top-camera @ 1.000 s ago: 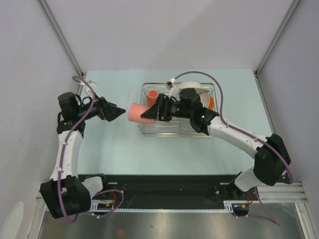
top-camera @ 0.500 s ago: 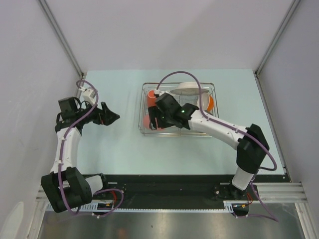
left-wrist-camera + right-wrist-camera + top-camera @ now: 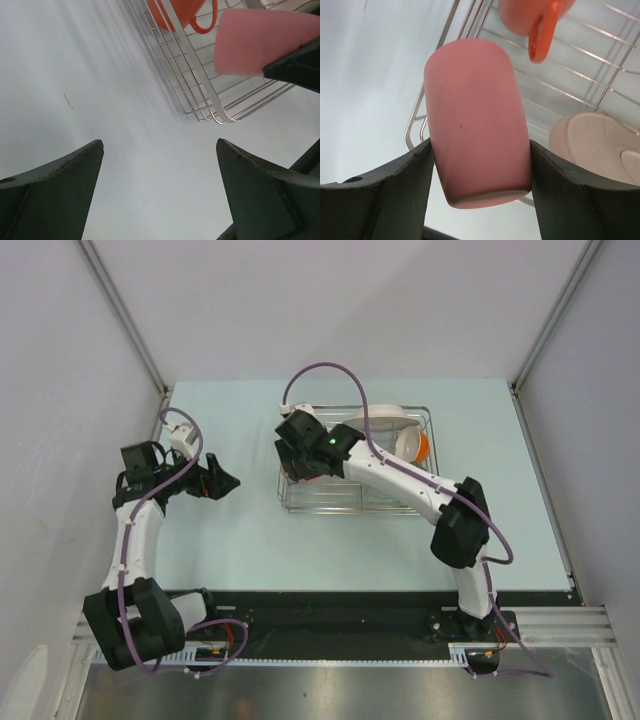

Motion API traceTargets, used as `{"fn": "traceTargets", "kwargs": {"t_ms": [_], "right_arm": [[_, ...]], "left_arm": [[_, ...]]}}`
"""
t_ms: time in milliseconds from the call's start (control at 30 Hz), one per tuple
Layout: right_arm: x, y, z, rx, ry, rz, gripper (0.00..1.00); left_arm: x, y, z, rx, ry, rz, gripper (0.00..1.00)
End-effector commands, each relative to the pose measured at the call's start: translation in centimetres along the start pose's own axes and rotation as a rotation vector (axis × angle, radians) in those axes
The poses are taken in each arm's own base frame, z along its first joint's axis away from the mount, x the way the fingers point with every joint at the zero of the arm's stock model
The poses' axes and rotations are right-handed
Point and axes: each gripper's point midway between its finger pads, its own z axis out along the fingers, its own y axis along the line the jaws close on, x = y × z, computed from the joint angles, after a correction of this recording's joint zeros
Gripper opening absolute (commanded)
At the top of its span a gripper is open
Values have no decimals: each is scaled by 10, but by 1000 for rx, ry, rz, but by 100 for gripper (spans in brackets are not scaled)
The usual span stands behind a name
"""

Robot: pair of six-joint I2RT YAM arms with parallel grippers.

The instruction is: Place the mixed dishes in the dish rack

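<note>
My right gripper (image 3: pixel 300 455) is shut on a pink-orange cup (image 3: pixel 477 125), held with its base toward the wrist camera over the left end of the silver wire dish rack (image 3: pixel 355 502). The cup also shows in the left wrist view (image 3: pixel 255 42). A second orange cup with a handle (image 3: pixel 530 20) lies in the rack just beyond it. A pale cream dish (image 3: pixel 592 150) stands in the rack to the right. A white plate (image 3: pixel 385 418) and an orange-and-white bowl (image 3: pixel 421 447) sit at the rack's far right. My left gripper (image 3: pixel 225 482) is open and empty, left of the rack.
The rack's near-left corner (image 3: pixel 212 112) lies ahead of my left gripper (image 3: pixel 160 145) over the pale table (image 3: pixel 240 540). Grey walls close the table on the left, back and right. A purple cable (image 3: pixel 330 375) arcs over the rack from my right arm.
My right arm has swung the cup from left of the rack to over its left end and turned it. My left gripper has drawn back slightly to the left.
</note>
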Motion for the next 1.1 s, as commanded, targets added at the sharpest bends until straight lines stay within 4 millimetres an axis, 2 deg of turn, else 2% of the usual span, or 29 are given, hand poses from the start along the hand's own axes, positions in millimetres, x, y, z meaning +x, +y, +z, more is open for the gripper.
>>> {"fn": "traceTargets", "kwargs": {"t_ms": [0,33,567,1067], "right_arm": [[2,-10,6,124,73,-85,0],[-1,-9,13,144,71,-90,0],[17,-19,31,177,207,-142,0],[34,-29,71,149,310,-149,0]], "left_arm": [[-2,-1,-2,-2,-19,56,100],[-3,-1,-3,-4,-21,61,100],[-4,-8,-6,3,-44,75,100],[-3,-9,-6,9,-55,81,100]]}}
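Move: The right hand, gripping the pink cup, is over the rack's near-left part; the free floor it is going to lies about 3 cm ahead, 1 cm right and 9 cm below. The orange mug stands some 12 cm ahead and level sideways, a pale dish about 4 cm ahead and 16 cm right, both about 8 cm below. From the idle left hand that free floor is roughly 4 cm ahead, 17 cm right and 9 cm down. The right hand keeps its hold on the pink cup and lowers it about 7 cm into the near-left part of the rack, on the near side of the orange mug, first edging a little forward and left, then sinking with a slight draw back and right before easing forward again, to end some 2.5 cm farther out. On the way the wrist tilts by some 20 degrees, bringing the fingers to point more steeply down, and they stay closed on the cup. ##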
